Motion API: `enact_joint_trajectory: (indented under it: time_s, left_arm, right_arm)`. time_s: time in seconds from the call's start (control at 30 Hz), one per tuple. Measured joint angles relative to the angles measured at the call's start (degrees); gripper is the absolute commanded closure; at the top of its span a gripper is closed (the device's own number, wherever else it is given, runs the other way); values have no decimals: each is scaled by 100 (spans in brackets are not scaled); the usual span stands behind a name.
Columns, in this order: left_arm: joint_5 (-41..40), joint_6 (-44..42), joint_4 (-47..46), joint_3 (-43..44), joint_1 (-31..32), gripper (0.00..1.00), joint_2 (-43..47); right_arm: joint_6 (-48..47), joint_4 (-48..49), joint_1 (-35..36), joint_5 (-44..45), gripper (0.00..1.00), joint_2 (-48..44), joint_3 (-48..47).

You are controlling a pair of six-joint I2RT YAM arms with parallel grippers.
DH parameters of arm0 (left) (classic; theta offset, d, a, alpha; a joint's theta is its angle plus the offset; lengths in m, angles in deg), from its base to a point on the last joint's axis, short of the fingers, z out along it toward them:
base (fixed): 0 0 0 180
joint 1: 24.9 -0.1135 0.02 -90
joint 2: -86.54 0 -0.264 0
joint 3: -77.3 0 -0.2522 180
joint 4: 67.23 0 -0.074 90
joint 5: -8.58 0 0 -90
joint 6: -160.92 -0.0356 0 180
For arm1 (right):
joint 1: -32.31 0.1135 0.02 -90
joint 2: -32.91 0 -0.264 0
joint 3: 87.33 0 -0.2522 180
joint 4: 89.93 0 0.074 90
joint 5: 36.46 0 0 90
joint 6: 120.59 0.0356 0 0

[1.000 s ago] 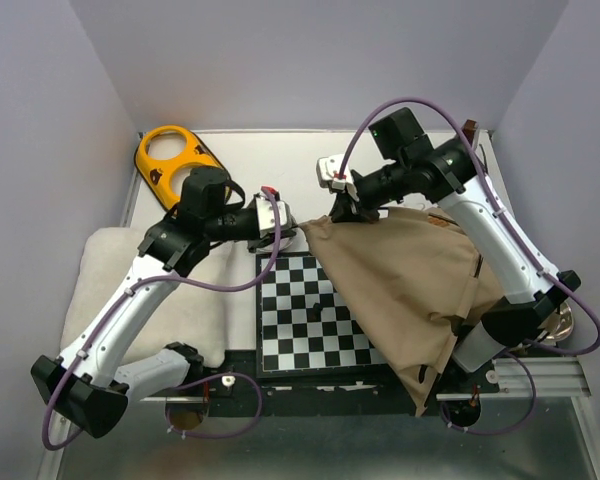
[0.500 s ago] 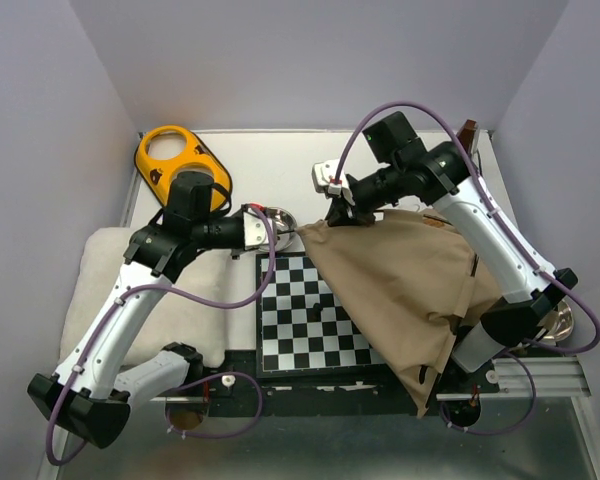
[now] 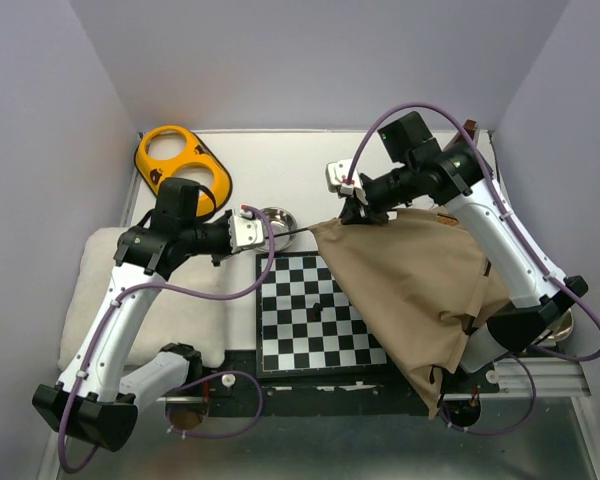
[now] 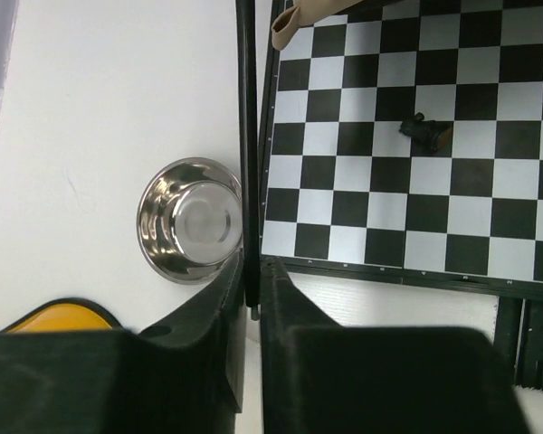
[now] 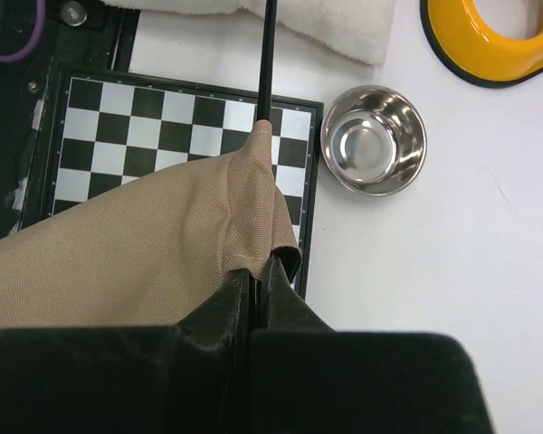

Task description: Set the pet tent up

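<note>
The pet tent [image 3: 410, 290] lies as slack tan fabric over the right half of the chessboard [image 3: 305, 320]. One thin black pole [image 3: 290, 233] sticks out leftward from its back left corner. My right gripper [image 3: 358, 210] is shut on that corner; in the right wrist view its fingertips [image 5: 261, 271] pinch the fabric [image 5: 163, 226] where the pole [image 5: 268, 54] enters it. My left gripper [image 3: 265, 232] holds the pole's free end. In the left wrist view the pole [image 4: 244, 136] runs down between the narrow fingers [image 4: 250, 271] and ends just inside them. The tent tip [image 4: 294, 16] shows at the top.
A small steel bowl [image 3: 273, 217] sits just beyond the pole, left of the tent corner. A yellow two-hole dish [image 3: 180, 160] lies at the back left. The fluffy white cushion [image 3: 100, 290] lies under the left arm. A small dark piece [image 4: 425, 131] rests on the chessboard.
My left gripper has drawn back to the left, and more bare pole now shows between it and the tent. My right gripper and the tent corner have shifted slightly right.
</note>
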Motion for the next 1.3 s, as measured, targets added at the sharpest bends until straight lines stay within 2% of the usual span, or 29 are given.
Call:
enact_joint_trajectory:
  time_s: [0.03, 0.13, 0.2, 0.27, 0.3, 0.33, 0.4, 0.73, 1.03, 1.3]
  left_arm:
    - [4, -2, 35, 0, 2, 100, 15]
    - [46, 4, 46, 0, 0, 100, 44]
    - [96, 105, 31, 0, 0, 100, 37]
    - [149, 289, -55, 0, 2, 100, 17]
    - [157, 380, -107, 0, 2, 100, 2]
    - [149, 479, -157, 0, 9, 100, -33]
    - [149, 647, -280, 0, 55, 100, -103]
    - [107, 1394, -1091, -164, 374, 100, -289]
    - [-15, 1808, -1473, -166, 437, 100, -555]
    - [-278, 1845, -1694, -319, 437, 100, -872]
  right_arm:
    - [-2, -11, 0, 0, 99, -9, 0]
    - [-11, -20, 0, 0, 98, -15, -2]
    - [-13, -37, -2, 0, 90, -15, -24]
    - [-11, -44, -4, 17, 52, -15, -59]
    - [-4, -57, -9, 42, 45, -15, -74]
    - [4, -96, -22, 74, 31, -15, -92]
    - [-20, -129, -44, 153, 17, -22, -129]
    - [-52, -111, -90, 494, 5, -442, -140]
    - [-35, 85, -90, 533, 5, -1128, 640]
    - [529, 116, -87, 667, 6, -1464, 728]
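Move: The left hand has the pole between its partly open fingers. The sleeve mouth that the pole enters lies about 10 cm to its right, roughly 1 cm ahead and 3 cm higher. The steel bowl sits about 5 cm ahead, 2 cm right and 23 cm below; the chessboard's middle is some 16 cm right, 18 cm back and 25 cm down. From the right hand, already shut on sleeve and pole, the mouth lies about 8 cm left, level fore and aft, 3 cm lower. The left fingers close the rest of the way on the pole and keep it pinched while the hand carries it about 4 cm to the right, then about 4 cm forward while sinking a couple of centimetres, the wrist turning some 10 degrees. Once the left is shut, the right hand opens wide, lets go of the bunched sleeve and pole, and draws off about 5 cm to the right along the sleeve, rising and easing back about 3 cm each, with its open fingers straddling the sleeve and pole. ##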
